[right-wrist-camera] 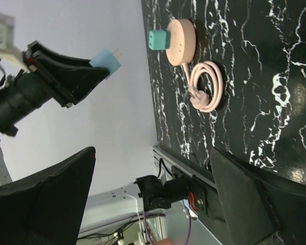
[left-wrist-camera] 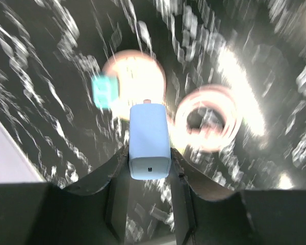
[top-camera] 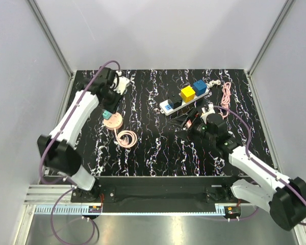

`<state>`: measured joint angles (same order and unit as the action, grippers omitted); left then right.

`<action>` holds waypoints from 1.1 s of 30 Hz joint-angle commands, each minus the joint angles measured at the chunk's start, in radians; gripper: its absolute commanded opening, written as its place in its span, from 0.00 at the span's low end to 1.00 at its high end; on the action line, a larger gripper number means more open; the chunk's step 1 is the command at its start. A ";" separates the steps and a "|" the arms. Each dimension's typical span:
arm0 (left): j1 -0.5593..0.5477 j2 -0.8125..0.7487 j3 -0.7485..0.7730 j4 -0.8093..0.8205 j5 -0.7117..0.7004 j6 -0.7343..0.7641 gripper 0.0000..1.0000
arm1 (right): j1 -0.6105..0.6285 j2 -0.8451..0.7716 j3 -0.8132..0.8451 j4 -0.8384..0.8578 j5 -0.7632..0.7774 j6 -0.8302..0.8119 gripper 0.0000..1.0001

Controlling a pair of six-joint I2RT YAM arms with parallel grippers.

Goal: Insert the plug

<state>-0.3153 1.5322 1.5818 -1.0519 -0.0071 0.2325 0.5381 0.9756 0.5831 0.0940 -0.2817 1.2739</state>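
Observation:
My left gripper (top-camera: 111, 103) is shut on a light blue plug (left-wrist-camera: 150, 140) and holds it above the table, prongs pointing away from the wrist. Just beyond it lies a round pink socket hub (left-wrist-camera: 135, 81) with a teal plug (left-wrist-camera: 103, 92) seated in it and a coiled pink cable (left-wrist-camera: 206, 120) beside it. In the top view the hub (top-camera: 113, 121) lies just below the left gripper. My right gripper (top-camera: 186, 122) is open and empty, high over the table's middle. The right wrist view shows the held plug (right-wrist-camera: 106, 59) above the hub (right-wrist-camera: 181, 33).
A white power strip (top-camera: 183, 98) with a yellow block (top-camera: 187, 92) and a blue block (top-camera: 200, 87) plugged in lies at the back, just beyond the right gripper. A pink cable (top-camera: 226, 94) trails at its right. Grey walls enclose the black marbled table (top-camera: 153, 148).

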 commanded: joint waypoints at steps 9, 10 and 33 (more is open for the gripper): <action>0.064 0.273 0.138 -0.197 0.118 0.243 0.00 | -0.121 0.152 0.069 0.056 -0.316 -0.122 1.00; 0.065 0.290 0.144 -0.203 0.098 0.242 0.00 | -0.127 0.158 0.070 0.056 -0.323 -0.133 1.00; 0.064 0.569 0.311 -0.296 0.025 0.168 0.00 | -0.233 0.255 0.083 0.087 -0.439 -0.166 1.00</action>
<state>-0.2550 2.1014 1.8610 -1.3342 0.0418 0.4107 0.3141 1.2274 0.6350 0.1387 -0.6849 1.1275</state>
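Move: The light-blue plug is already in the left fingers. The round pink socket it is bound for lies about 20 cm below that hand, some 3 cm ahead and 3 cm to its left. The teal plug stands in the socket's far left part, about 5 cm ahead and 6 cm left of the hand; the coiled pink cable lies about 5 cm back and 3 cm to the right. From the empty right hand the socket is roughly 27 cm left, 12 cm ahead and 20 cm below. Keeping its pinch on the light-blue plug, the left hand sinks about 12 cm towards the free slots on the near right part of the round socket, fast at first and then creeping, with a slight drift forward. Its wrist tips some 30 degrees until fingers and prongs point straight down. The right hand, wide open, settles about 4 cm lower, easing a little forward. ##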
